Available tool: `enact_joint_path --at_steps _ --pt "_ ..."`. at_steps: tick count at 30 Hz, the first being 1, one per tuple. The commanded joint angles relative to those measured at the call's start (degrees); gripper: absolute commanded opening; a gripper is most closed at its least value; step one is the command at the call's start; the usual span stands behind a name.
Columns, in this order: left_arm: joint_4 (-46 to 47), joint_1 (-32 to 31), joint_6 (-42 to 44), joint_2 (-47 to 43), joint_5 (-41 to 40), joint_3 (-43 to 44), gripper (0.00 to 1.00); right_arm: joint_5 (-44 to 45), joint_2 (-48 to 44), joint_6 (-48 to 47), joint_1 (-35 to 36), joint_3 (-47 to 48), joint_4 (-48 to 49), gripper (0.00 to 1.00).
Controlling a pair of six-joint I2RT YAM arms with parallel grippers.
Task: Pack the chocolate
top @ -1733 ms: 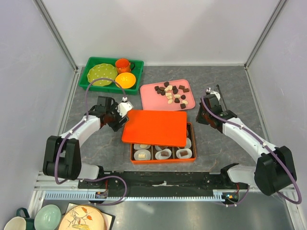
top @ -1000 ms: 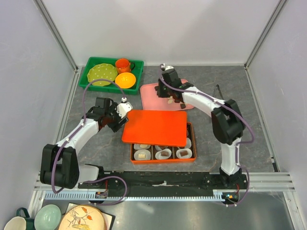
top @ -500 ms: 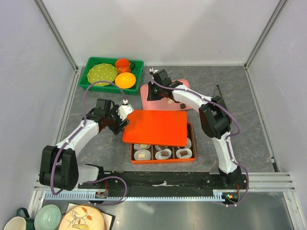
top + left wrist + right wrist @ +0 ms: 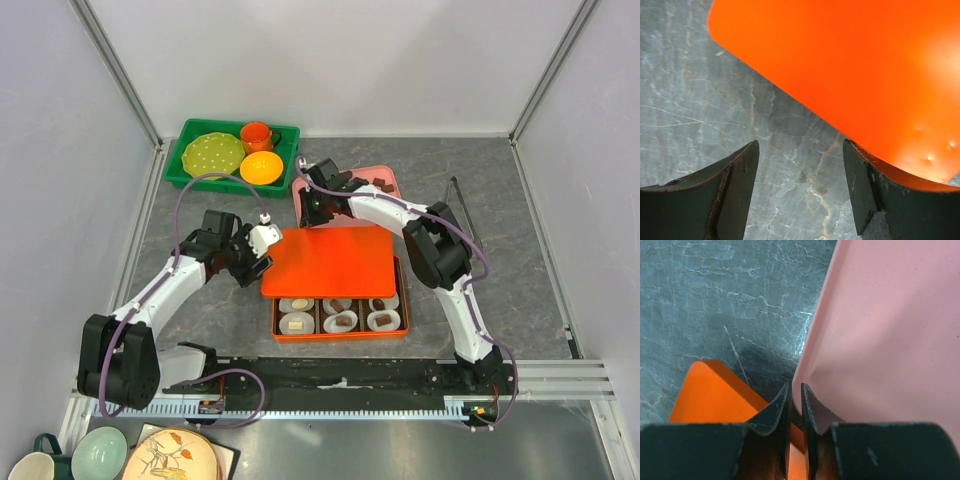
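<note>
A pink tray [image 4: 389,176] holds loose chocolate [image 4: 381,184]; my right arm covers most of it. My right gripper [image 4: 308,203] is at the tray's near left corner. In the right wrist view that gripper [image 4: 796,390] is shut, just over the pink tray's rim [image 4: 880,340]. An orange box [image 4: 340,336] holds white cups with chocolate pieces [image 4: 341,321] in its front row. An orange lid [image 4: 328,262] covers the rest of the box. My left gripper [image 4: 258,250] stands open at the lid's left edge. In the left wrist view, that gripper [image 4: 800,195] has bare table between its fingers and the lid [image 4: 840,65] just ahead.
At the back left, a green bin [image 4: 190,172] contains a green plate, an orange cup [image 4: 257,135] and an orange bowl [image 4: 261,167]. Black tongs [image 4: 464,208] lie on the table to the right. Bowls and a plate sit beyond the near rail at bottom left.
My right arm swung from the table's right side across the pink tray to its left corner with its gripper shut. The orange lid slid slightly right with my left gripper behind it.
</note>
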Motion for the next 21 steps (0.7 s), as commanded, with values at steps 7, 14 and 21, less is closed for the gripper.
enact_joint_path --at_steps 7,14,21 --pt "-1.2 -0.5 -0.8 -2.8 2.6 -0.6 0.74 -2.0 -6.1 -0.7 -0.1 -8.4 2.9 0.17" --pt "-1.5 -0.6 -0.6 -3.9 2.4 -1.4 0.74 -2.0 -11.0 0.2 -0.1 -15.3 5.8 0.16" --pt "-1.6 -0.6 -0.6 -4.5 2.2 -1.4 0.74 -1.2 -16.0 1.2 -0.1 -19.5 6.5 0.16"
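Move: The orange lid's middle lies about 11 cm back and 6 cm to the right of the nearly shut right hand, roughly 3 cm lower; its far edge is only a couple of centimetres behind the fingertips. The pink tray's middle is some 5 cm ahead and 11 cm right of that hand, and the chocolate box's about 19 cm back and 8 cm right. From the left hand the lid's middle is about 19 cm right and 3 cm ahead. With its fingers kept almost shut, the right hand goes back and to the right from beside the pink tray's near-left corner towards the lid's middle, first dipping about 2.5 cm at the lid's far edge, where it seems to press down on the lid. It then rises to its starting height while still drawing back and right over the lid, some 5 cm level travel in all and with hardly any turn of the wrist. ##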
